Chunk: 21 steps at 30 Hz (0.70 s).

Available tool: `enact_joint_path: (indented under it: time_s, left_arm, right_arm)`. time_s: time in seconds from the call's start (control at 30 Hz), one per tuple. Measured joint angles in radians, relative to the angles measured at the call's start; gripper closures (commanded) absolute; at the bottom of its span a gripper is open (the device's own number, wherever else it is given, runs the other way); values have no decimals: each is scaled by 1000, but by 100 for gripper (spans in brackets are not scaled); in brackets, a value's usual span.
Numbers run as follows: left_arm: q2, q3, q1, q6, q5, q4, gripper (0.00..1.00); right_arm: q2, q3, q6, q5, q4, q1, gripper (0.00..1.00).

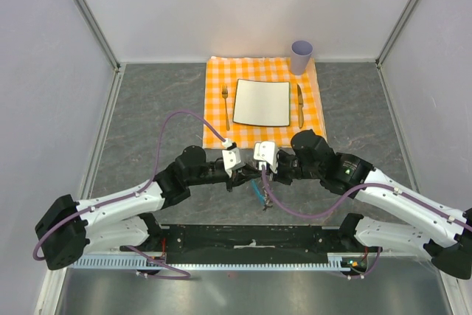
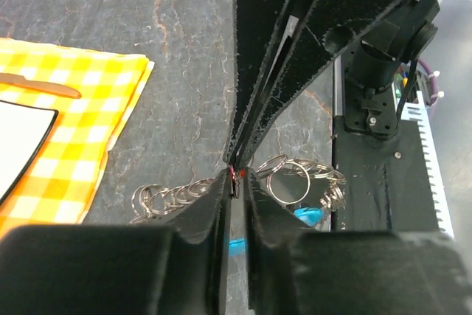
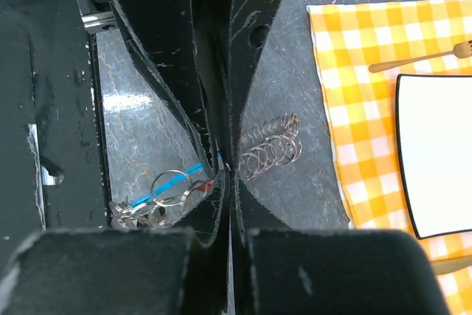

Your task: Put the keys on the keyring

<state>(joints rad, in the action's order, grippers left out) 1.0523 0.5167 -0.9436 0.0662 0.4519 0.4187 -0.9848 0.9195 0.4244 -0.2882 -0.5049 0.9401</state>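
Note:
My two grippers meet tip to tip over the grey table near its front edge. The left gripper point(image 1: 243, 167) point(image 2: 236, 179) is shut on the key point(image 2: 237, 174), whose small red head shows between its fingertips. The right gripper point(image 1: 258, 170) point(image 3: 231, 176) is shut on the keyring point(image 1: 262, 198), a silvery chain of rings point(image 3: 271, 151) that spreads to both sides of its jaws. In the left wrist view the keyring point(image 2: 289, 178) lies just behind the key, with its blue tab point(image 2: 308, 216) below. The key's blade is hidden by the fingers.
An orange checked cloth point(image 1: 217, 108) lies behind the grippers with a white square plate point(image 1: 262, 102), a fork point(image 1: 226, 105) and a knife point(image 1: 300, 105). A pale cup point(image 1: 301, 57) stands at its far right corner. The black base rail point(image 1: 251, 237) runs along the near edge.

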Motion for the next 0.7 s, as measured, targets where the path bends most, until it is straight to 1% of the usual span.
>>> enact_joint_path:
  time_s: [0.03,0.17,0.2,0.23,0.3,0.53,0.7]
  left_arm:
    - [2,3,0,2,1,-6,97]
    - [2,10,0,7,3,-23,98]
    - [2,10,0,7,3,-24,98]
    - [2,10,0,7,3,-24,98]
    - [2,10,0,7,2,-24,98]
    - [-19,-20,2,6,-17,14,98]
    - [-30,-52,6,6,-42,25,98]
  right_arm:
    - [0,0,0,0,-2,0,100]
    - [-1,0,3,-4,-6,-1,100]
    - [-1,0,3,-3,-5,-1,96]
    - [-2,0,3,-2,-5,-1,88]
    - [-2,0,-9,5,-2,-1,82]
    - [72,-64,-71,42,84,0,73]
    - [100,-84,-106,60,126,-1,71]
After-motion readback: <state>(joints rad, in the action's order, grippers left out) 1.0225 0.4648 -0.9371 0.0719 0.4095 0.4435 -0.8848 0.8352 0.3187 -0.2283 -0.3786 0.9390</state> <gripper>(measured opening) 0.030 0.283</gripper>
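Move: The keyring hangs from the shut right fingertips, with the partly open left fingertips around its wires about 1 cm away. Its middle is some 3 cm back and 3 cm below both hand points, roughly 1 cm right of the left hand and level sideways with the right one. From the left hand, the plate lies about 26 cm ahead and 2 cm right, the fork 25 cm ahead and 9 cm left, both roughly 17 cm lower. Shut the left gripper at once so its fingertips pinch the keyring's wire while the right still holds it. Then open the right fingers by about a quarter, let go, and lift that hand about 1.5 cm, its fingertips tilting up and swinging slightly clockwise. As it clears, ease the left gripper about 1 cm left and down, keeping its hold. ##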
